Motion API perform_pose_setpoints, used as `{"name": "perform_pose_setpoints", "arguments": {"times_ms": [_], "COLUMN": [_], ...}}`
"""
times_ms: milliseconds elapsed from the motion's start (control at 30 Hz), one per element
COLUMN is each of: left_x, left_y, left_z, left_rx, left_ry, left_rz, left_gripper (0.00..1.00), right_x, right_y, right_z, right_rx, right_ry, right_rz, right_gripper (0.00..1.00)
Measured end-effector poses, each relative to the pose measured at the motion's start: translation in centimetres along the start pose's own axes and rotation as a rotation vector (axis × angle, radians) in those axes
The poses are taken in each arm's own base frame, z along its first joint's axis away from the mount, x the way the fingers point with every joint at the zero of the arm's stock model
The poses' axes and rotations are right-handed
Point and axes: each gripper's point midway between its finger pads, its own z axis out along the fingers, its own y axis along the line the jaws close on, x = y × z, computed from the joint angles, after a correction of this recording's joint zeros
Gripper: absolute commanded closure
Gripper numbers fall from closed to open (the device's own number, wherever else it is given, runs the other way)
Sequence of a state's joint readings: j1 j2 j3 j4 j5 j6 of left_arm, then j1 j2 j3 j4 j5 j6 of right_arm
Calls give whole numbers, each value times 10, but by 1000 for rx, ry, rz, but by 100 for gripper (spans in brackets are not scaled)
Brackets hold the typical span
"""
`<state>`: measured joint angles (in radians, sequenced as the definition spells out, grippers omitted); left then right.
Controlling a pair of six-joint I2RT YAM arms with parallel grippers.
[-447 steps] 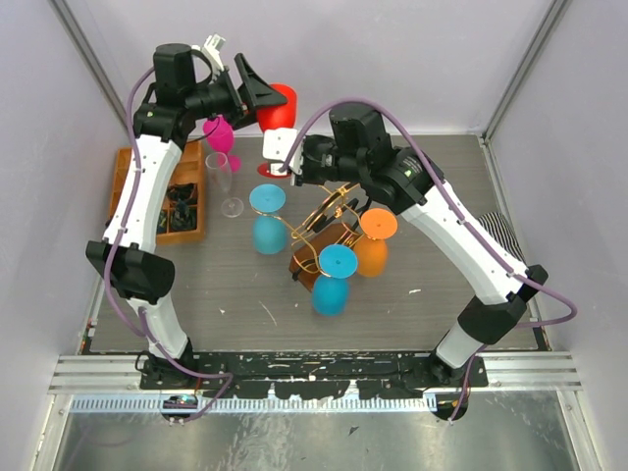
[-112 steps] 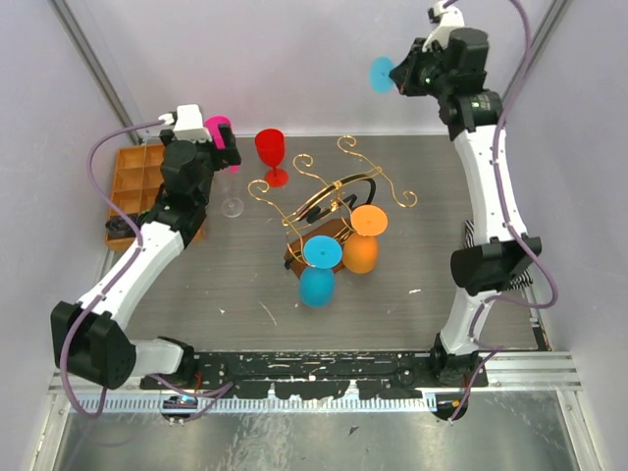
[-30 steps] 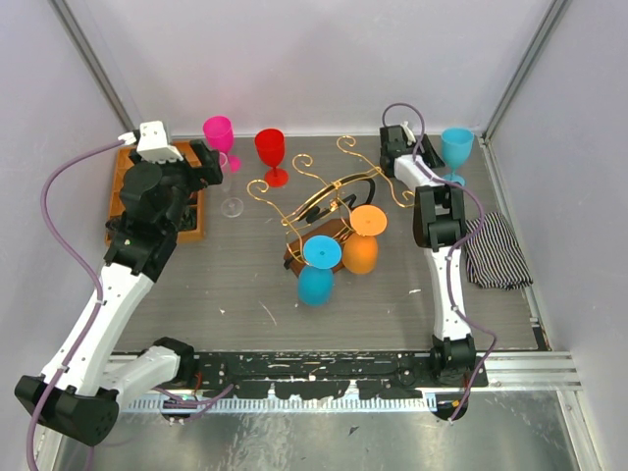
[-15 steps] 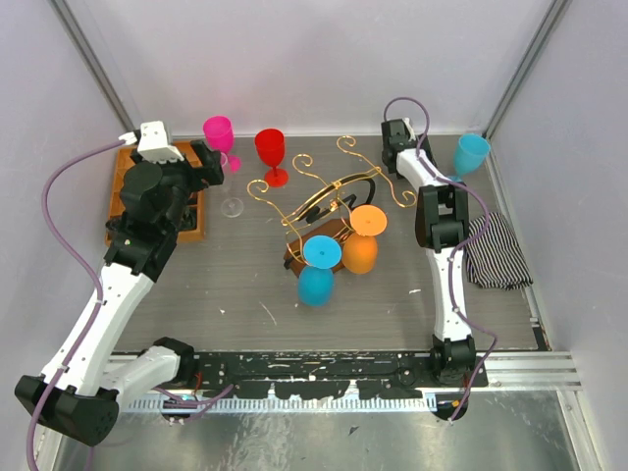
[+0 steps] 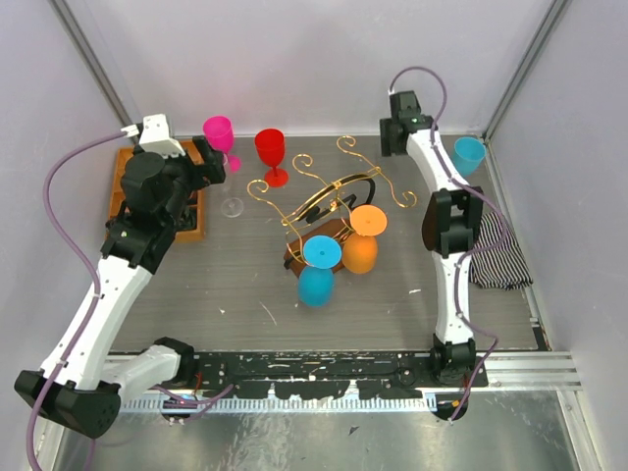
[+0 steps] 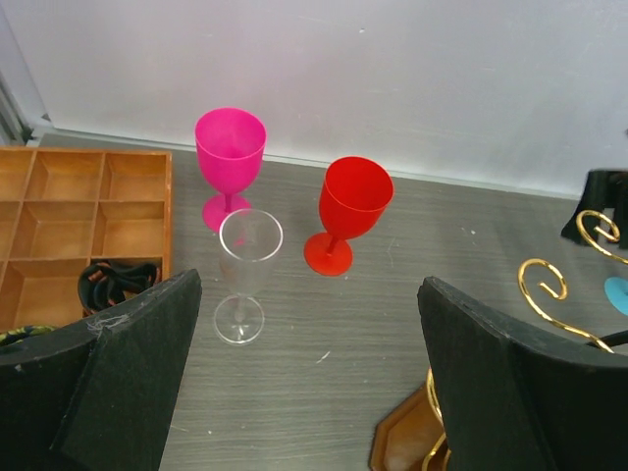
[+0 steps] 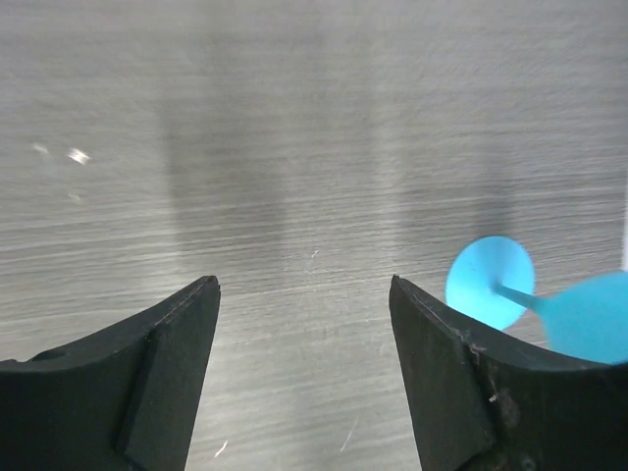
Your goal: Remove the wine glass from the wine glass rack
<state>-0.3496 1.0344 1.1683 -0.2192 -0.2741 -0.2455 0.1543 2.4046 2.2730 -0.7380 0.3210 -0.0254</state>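
The wine glass rack (image 5: pixel 329 196) is a gold wire stand on a brown wooden base (image 5: pixel 306 253), mid-table. A blue glass (image 5: pixel 316 270) and an orange glass (image 5: pixel 363 240) hang from it upside down. Another blue wine glass (image 5: pixel 469 153) is off the rack, on the table near the back right corner. In the right wrist view this blue wine glass (image 7: pixel 549 304) lies just right of my right gripper (image 7: pixel 302 285), apart from it; I cannot tell whether it stands straight or leans. My right gripper (image 5: pixel 394 137) is open and empty. My left gripper (image 6: pixel 309 285) is wide open and empty, left of the rack (image 6: pixel 559 294).
A pink glass (image 6: pixel 231 147), a red glass (image 6: pixel 355 196) and a clear glass (image 6: pixel 248 250) stand at the back left. An orange compartment tray (image 5: pixel 123 186) lies beside them, and a striped cloth (image 5: pixel 496 250) lies by the right wall.
The freed blue glass has shifted right toward the corner, tilting on the way. My right wrist has moved down, its jaws much wider. The left arm has moved sideways.
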Motion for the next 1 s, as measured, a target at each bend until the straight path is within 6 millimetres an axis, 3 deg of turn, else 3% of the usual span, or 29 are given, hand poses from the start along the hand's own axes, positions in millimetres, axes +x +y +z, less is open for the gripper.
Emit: {"name": "perform_pose_setpoints", "arguments": {"times_ms": [167,300,400,467,533,600,700,1000], "left_x": [-2,1,-3,-2,2,5,7,13], "left_y": [-4,-7,-14,-18,-21,-22,-24,-28], "left_z": [-1,1,8,13,16,16,15,11], "left_rx": [10,10,18,27,30,33,39,57], "left_ry": [19,51,75,96,119,133,145,178], "left_rz": [-32,-49,-67,-79,-88,-98,-110,-141], "left_gripper": [2,2,2,2,2,2,2,2], "right_x": [-66,-105,-107,-94,-72,-42,-9,60], "right_y": [-22,-43,-47,-41,-31,-15,7,40], "right_z": [-88,-192,-267,-309,-339,-359,-373,-361], "right_rx": [-41,-121,-246,-361,-467,-580,-716,-846], "right_ry": [-190,-355,-429,-439,-418,-355,-242,50], "right_rz": [104,222,294,324,340,349,360,376], "right_gripper": [30,32,34,34,35,38,42,56]}}
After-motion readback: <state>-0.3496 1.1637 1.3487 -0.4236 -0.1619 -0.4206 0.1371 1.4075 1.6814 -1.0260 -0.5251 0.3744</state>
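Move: The orange glass, hanging foot-up on the rack, lies about 34 cm back from the right hand, 17 cm to its left and some 8 cm higher. The hanging blue glass is about 41 cm back and 28 cm left, at much the same height; the rack's middle is roughly 29 cm back and 25 cm left. The standing blue glass is about 11 cm to the right and 3 cm back. From the left hand, the orange glass is some 36 cm right, 10 cm back and 16 cm below. The empty right hand climbs almost straight up beside the standing blue glass, then sweeps back and left towards the orange glass on the rack, rising about 30 cm at most before sinking some 8 cm, and ends about 28 cm farther back and 11 cm farther left. On the way it rolls its left side up by some 50 degrees, so the fingers slant forward, left and down at the rack, and they close part-way, ending near the orange foot with no touch to be seen, while the open left hand drifts about 3 cm right and tips down slightly. ##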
